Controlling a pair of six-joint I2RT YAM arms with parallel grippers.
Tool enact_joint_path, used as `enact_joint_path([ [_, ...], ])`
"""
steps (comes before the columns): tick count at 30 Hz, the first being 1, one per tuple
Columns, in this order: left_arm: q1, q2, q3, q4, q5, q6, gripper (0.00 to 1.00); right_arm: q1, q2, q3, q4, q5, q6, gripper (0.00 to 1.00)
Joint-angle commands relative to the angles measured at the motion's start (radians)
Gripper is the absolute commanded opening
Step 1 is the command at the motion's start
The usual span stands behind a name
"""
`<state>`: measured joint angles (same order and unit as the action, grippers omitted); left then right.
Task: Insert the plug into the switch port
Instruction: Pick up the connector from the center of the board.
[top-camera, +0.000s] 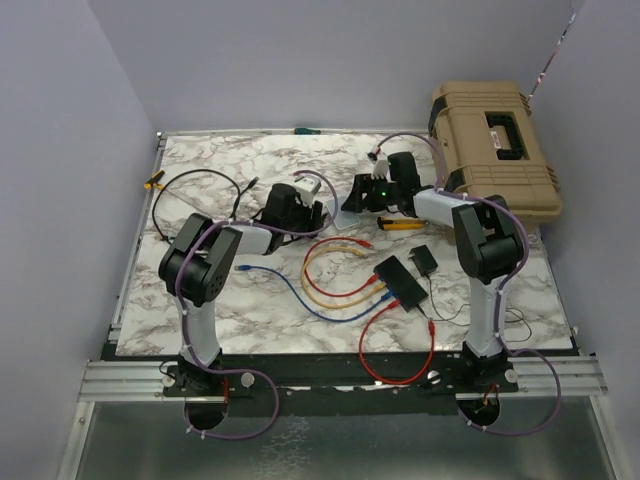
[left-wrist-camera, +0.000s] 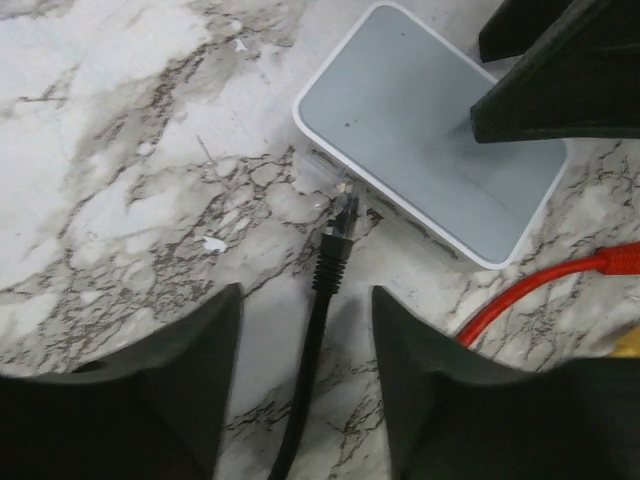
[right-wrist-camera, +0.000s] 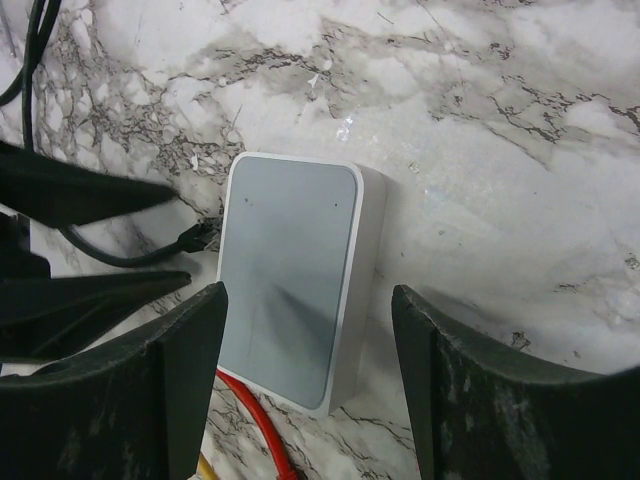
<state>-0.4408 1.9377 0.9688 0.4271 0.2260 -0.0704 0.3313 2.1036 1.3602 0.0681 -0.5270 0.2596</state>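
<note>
The black plug (left-wrist-camera: 343, 215) lies on the marble with its clear tip against the side of a small grey-white box (left-wrist-camera: 430, 150); I cannot tell whether it sits in a socket. My left gripper (left-wrist-camera: 306, 295) is open, and the plug's black cable (left-wrist-camera: 310, 370) runs loose between its fingers. My right gripper (right-wrist-camera: 308, 292) is open, its fingers either side of the same grey-white box (right-wrist-camera: 290, 270). The plug (right-wrist-camera: 200, 237) shows at that box's left side. The switch (top-camera: 400, 280), a flat black box, lies apart at the right front with coloured cables in it.
A small black adapter (top-camera: 424, 260) lies beside the switch. Red (top-camera: 395, 350), yellow (top-camera: 330, 270) and blue (top-camera: 290, 290) cables loop across the middle. A tan case (top-camera: 495, 145) stands at the back right. A yellow-handled tool (top-camera: 400, 223) lies under the right arm.
</note>
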Motion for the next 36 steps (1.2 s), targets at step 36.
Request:
enact_joint_path([
  [36, -0.204, -0.241, -0.007, -0.195, -0.658, -0.043, 0.99, -0.023, -0.164, -0.135, 0.117, 0.097, -0.012, 0.72],
])
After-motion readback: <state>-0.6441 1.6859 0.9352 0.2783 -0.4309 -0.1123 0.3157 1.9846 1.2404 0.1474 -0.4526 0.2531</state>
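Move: The black plug lies by the near-left side of the grey box, only about 2 cm ahead of my left hand, 2 cm to its right and 1 cm below. The box is some 2 cm ahead and 6 cm right. The cable's other black plug is roughly 9 cm ahead and 15 cm left, and the red plug about 4 cm back and 11 cm right. From my right hand, the plug by the box is some 2 cm back, 6 cm left and 4 cm lower. My left hand, already loosely astride the black cable, spreads its fingers fully and backs off a little, staying low. Then it climbs nearly 8 cm, drifting about 2.5 cm left and clear of the cable, while the wrist turns some 25 degrees counter-clockwise and its left side rolls up. My right hand, still open and empty, eases about 2 cm right and 2 cm up, away from the box. ##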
